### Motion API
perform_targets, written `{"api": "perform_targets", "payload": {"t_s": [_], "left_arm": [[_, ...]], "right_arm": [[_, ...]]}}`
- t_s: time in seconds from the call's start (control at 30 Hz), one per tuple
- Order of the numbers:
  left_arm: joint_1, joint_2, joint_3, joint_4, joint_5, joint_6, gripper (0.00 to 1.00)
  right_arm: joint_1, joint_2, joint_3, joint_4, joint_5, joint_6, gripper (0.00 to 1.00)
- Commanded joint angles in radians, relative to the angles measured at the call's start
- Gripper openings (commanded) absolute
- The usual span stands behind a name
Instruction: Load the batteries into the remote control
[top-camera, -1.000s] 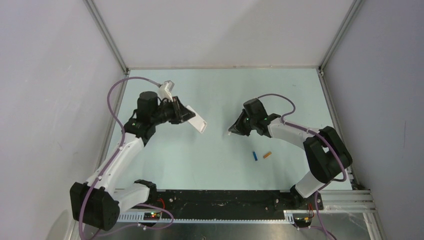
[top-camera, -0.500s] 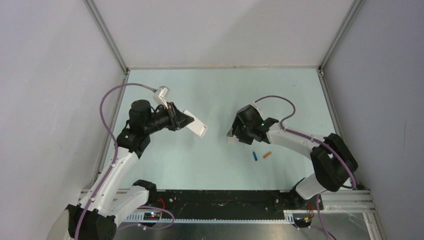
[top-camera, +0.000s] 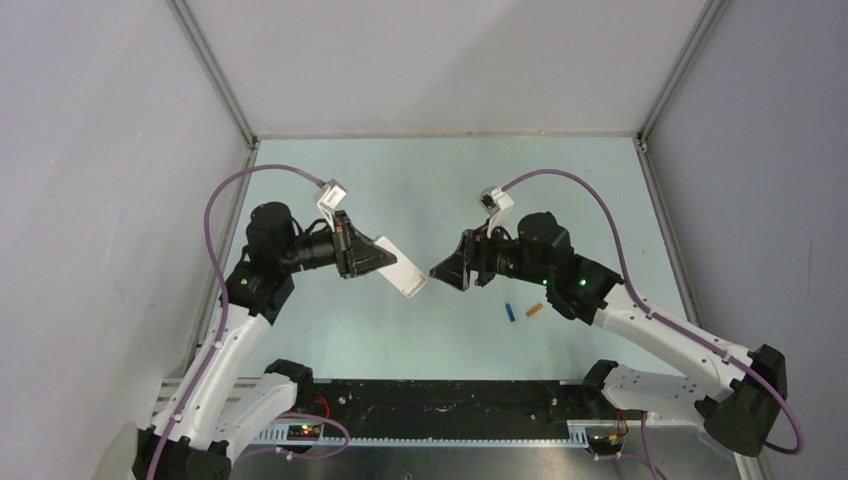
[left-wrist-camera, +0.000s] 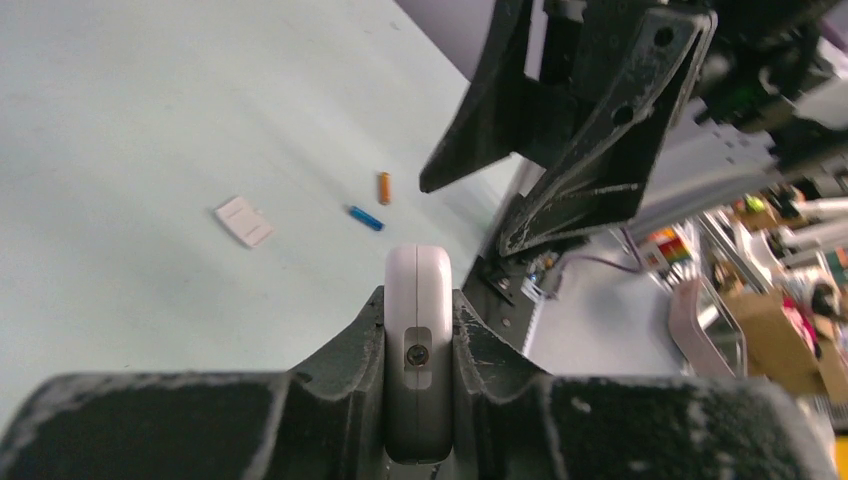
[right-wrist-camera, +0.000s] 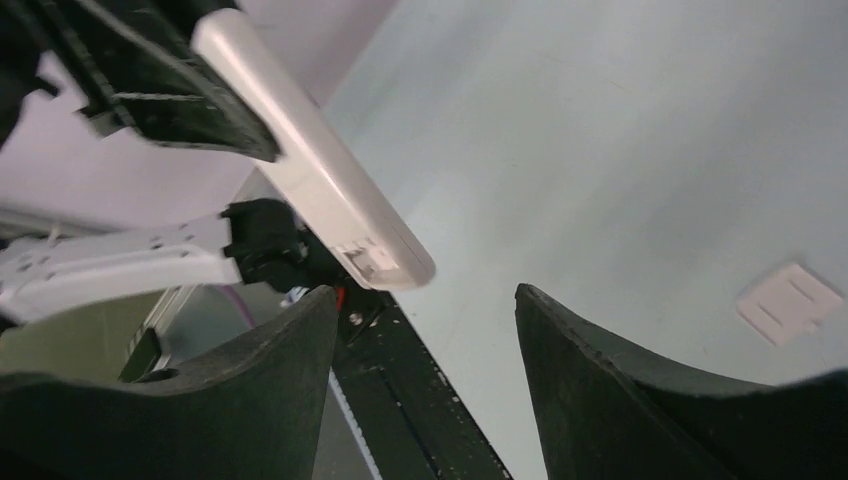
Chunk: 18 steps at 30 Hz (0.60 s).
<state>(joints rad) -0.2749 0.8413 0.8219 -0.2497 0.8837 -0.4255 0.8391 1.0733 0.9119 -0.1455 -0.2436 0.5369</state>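
My left gripper (top-camera: 382, 258) is shut on the white remote control (top-camera: 403, 273), holding it in the air with its free end pointing right. In the left wrist view the remote (left-wrist-camera: 418, 285) stands edge-on between the two fingers. My right gripper (top-camera: 443, 274) hangs open just right of the remote's free end, not touching it. In the right wrist view the remote (right-wrist-camera: 310, 165) slants above the gap of my right gripper (right-wrist-camera: 425, 292). The batteries lie on the table, blue (top-camera: 511, 312) next to orange (top-camera: 534, 310), below the right gripper.
A small flat white cover (left-wrist-camera: 243, 221) lies on the table left of the blue battery (left-wrist-camera: 366, 218) and orange battery (left-wrist-camera: 384, 187); the cover (right-wrist-camera: 790, 300) also shows in the right wrist view. A black rail (top-camera: 450, 395) runs along the near edge. Grey walls enclose three sides.
My right gripper has opened and its arm has risen and swung left toward the remote. My left arm has carried the remote a little up and toward the near edge. The batteries have not moved.
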Motion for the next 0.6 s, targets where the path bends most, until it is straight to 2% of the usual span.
{"api": "perform_targets", "payload": {"t_s": [0.0, 0.13, 0.33, 0.57], "left_arm": [[-0.018, -0.036, 0.068, 0.037, 0.204, 0.049, 0.00], [-0.044, -0.055, 0.085, 0.037, 0.285, 0.067, 0.00], [-0.071, -0.067, 0.095, 0.037, 0.336, 0.080, 0.00], [-0.077, -0.052, 0.101, 0.037, 0.310, 0.056, 0.00]], "right_arm": [[0.014, -0.042, -0.011, 0.118, -0.189, -0.102, 0.70], [0.042, -0.034, -0.011, 0.197, -0.289, -0.106, 0.72], [0.094, 0.001, 0.007, 0.205, -0.319, -0.117, 0.74], [0.106, 0.028, 0.026, 0.201, -0.381, -0.114, 0.68]]}}
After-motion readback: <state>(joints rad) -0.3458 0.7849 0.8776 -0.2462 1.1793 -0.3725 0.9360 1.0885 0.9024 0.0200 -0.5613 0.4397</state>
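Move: Level with the open right hand, about 10 cm to its left, is the middle of the remote control; its battery end is nearer, some 5 cm left and 4 cm back. The left hand holds the remote, its middle about 2 cm right and 1 cm back of that hand. On the table 21 cm below the right hand lie the battery cover, 9 cm ahead and 6 cm right, the blue battery, 13 cm back and 19 cm right, and the orange battery, 12 cm back and 25 cm right. Bringing the hands together while both draw back about 7 cm: the right, fingers still wide open, also goes some 4 cm left and 3 cm up towards the remote's free end, turning about 25 degrees counter-clockwise. The left keeps its pinch on the remote, lifting it 4 cm and turning about 20 degrees clockwise, then both ease off. ##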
